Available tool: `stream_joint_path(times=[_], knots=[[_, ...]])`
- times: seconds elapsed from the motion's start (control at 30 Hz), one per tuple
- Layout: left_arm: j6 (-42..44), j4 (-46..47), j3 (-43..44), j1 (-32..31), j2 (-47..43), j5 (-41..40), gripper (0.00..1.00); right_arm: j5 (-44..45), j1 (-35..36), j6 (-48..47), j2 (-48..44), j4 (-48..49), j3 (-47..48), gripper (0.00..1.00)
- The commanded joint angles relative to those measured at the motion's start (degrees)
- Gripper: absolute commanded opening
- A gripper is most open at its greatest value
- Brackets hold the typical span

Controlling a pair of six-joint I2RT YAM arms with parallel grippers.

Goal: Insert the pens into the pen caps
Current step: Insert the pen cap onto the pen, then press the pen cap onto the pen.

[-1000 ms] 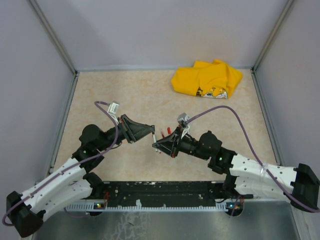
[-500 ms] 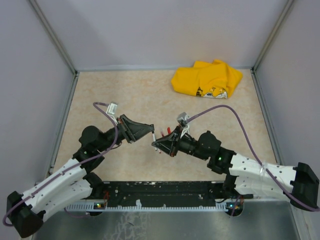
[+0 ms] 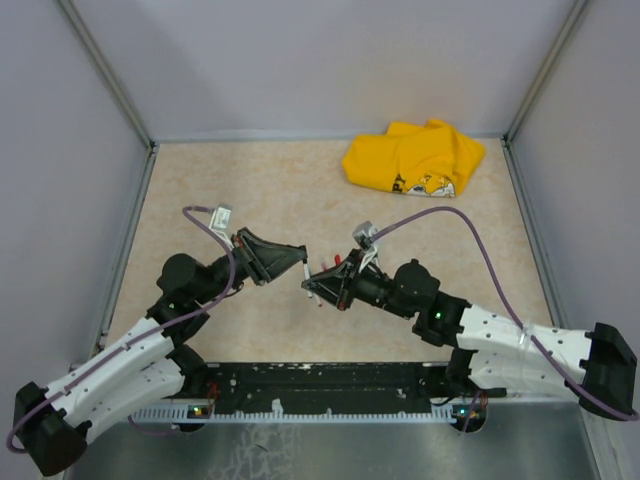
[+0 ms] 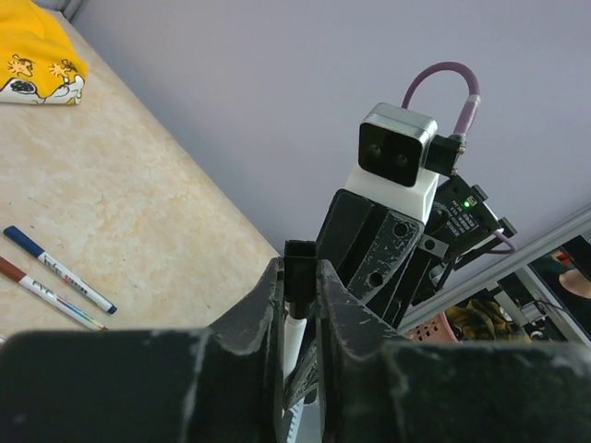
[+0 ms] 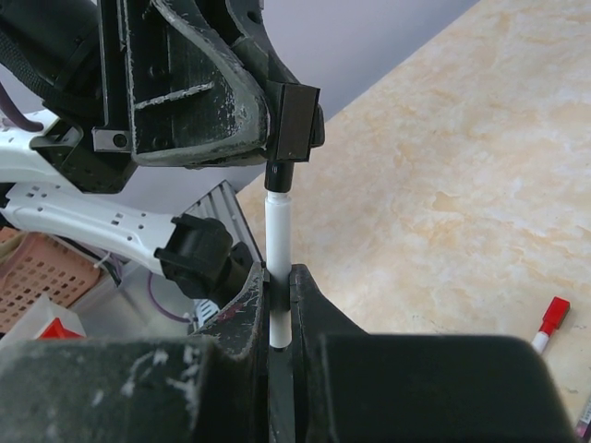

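Note:
My left gripper [image 3: 297, 261] is opening around a black pen cap [image 4: 300, 266]. My right gripper [image 3: 311, 285] is shut on a white-barrelled pen [image 5: 278, 242]. The two grippers meet tip to tip above the table's middle. In the right wrist view the pen's black end sits in the mouth of the cap [image 5: 295, 122], with the white barrel showing below it. In the left wrist view the barrel [image 4: 294, 337] shows under the cap between my fingers. Two more pens, one blue-ended [image 4: 59, 270] and one red-ended [image 4: 44, 293], lie on the table. A red-capped pen [image 5: 550, 320] lies at the right.
A crumpled yellow cloth [image 3: 415, 158] lies at the back right of the table. A black and white rack [image 3: 330, 384] runs along the near edge between the arm bases. Grey walls close in the left, right and back sides.
Both grippers have drifted slightly left and away from the bases, staying tip to tip. The right hold is unchanged; the left gripper has begun to open.

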Motion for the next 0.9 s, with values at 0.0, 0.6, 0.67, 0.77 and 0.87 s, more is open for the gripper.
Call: stream_joint_path(times=[0.0,0.6,0.67,0.77,0.87], knots=[[1.2,-2.1,-1.0,-0.5,-0.1,3.7,0.26,6.4,-0.7,-0.4,-1.6,6.4,4.9,0.0],[3.4,-3.4,2.2,-0.5,-2.1,-0.4,0.81,-5.4,-0.7,-2.2,-0.3,-0.9,3.8,0.0],[3.4,-3.1,2.2,-0.5,-2.1,-0.7,0.82,-6.4,-0.7,-2.1,0.2,-0.9,3.9,0.0],[3.2,-2.8,2.3,-0.5,-1.9,-1.1,0.81,-7.8,-0.7,-2.0,0.9,-0.6,4.1,0.0],[2.6,-1.6,1.9,-0.5,-1.9,-1.4,0.75,-8.9,-0.6,-1.9,1.6,-0.6,4.3,0.0]])
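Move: The left fingers hold the black pen cap, already over the end of the upright pen, whose middle lies roughly 2 cm back and 5 cm below that hand, with no sideways offset. From the right hand, which pinches the pen, the cap is about 2 cm ahead and 5 cm up. On the table some 22 cm below the right hand, one red-capped pen lies about 8 cm forward, straight ahead, and a second 8 cm forward and 4 cm right. Opening wide, the left hand lets go of the black cap, dipping about 2 cm and then easing part of the way up again, with its spread fingers still around it. The right hand keeps its pinch on the white barrel, lifts 2 cm and slips 1 cm forward, then draws back over 2 cm while sinking, turning counter-clockwise almost 10 degrees. ##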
